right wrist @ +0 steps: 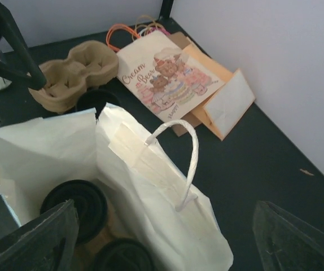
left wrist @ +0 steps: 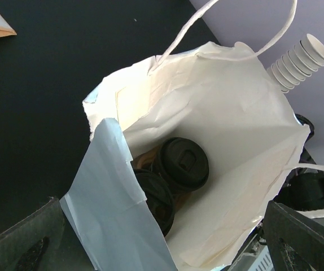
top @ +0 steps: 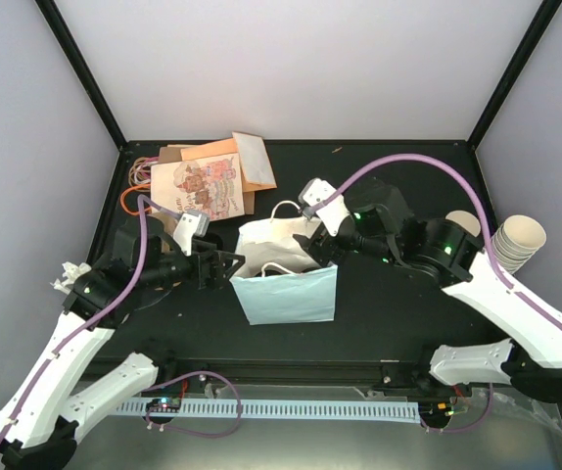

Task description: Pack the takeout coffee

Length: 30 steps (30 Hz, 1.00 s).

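Two takeout coffees, seen as black lids (left wrist: 182,164) (left wrist: 153,197), sit low inside an open pale blue paper bag (top: 286,284) at the table's middle. The right wrist view shows the same lids (right wrist: 77,206) (right wrist: 122,257). My left gripper (top: 224,266) is at the bag's left end, open. Its fingers (left wrist: 26,248) stand wide on either side of the bag's near wall (left wrist: 117,214). My right gripper (top: 312,250) hovers over the bag's back right rim, open. The bag's wall and white handle (right wrist: 191,164) lie between its fingers (right wrist: 297,237), which do not touch them.
A brown pulp carrier (right wrist: 71,76) lies beyond the bag. Flat printed and tan paper bags (top: 212,181) lie at the back left. A stack of lidless cream cups (top: 516,240) lies at the right wall, and crumpled white paper (top: 69,274) sits by the left arm.
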Motion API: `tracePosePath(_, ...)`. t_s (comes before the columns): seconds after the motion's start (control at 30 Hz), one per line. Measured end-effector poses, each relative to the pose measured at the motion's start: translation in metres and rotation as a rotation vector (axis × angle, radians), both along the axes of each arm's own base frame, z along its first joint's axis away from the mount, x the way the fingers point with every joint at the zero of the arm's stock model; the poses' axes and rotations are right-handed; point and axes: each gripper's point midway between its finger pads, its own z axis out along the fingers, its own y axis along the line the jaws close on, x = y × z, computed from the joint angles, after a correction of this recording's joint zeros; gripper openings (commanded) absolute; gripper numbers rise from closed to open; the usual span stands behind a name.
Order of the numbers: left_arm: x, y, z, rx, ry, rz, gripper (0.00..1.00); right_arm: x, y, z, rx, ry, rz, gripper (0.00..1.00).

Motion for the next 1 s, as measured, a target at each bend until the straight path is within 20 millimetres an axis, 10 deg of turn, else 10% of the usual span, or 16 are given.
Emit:
tracePosePath(0.5, 0.002, 0.0, -0.003, 0.01, 0.007, 0.011, 0.99, 0.058, 0.023, -0.042, -0.059, 0.128, -0.113, 0.38)
tracePosePath(1.0, 0.006, 0.004, -0.004, 0.023, -0.001, 0.034, 0.99, 0.084, 0.029, -0.038, -0.02, 0.15, -0.132, 0.01)
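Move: The white bag's far handle stands about 8 cm ahead of the right hand, 4 cm to its left and 4 cm lower. The bag's open mouth is some 4 cm to that hand's left, about level fore and aft and 10 cm below. The near handle lies 5 cm back, 5 cm left and 8 cm down. From the left hand the far handle is about 11 cm ahead, 12 cm right and 4 cm above. The bag's far handle is what the right hand goes for: it travels some 8 cm forward over the bag's far rim, sinking about 4 cm early on and drifting 3 cm left, fingers tipping slightly down. Its wide-open fingers shut steadily all the way and end pinching the right-hand leg of the paper loop. ##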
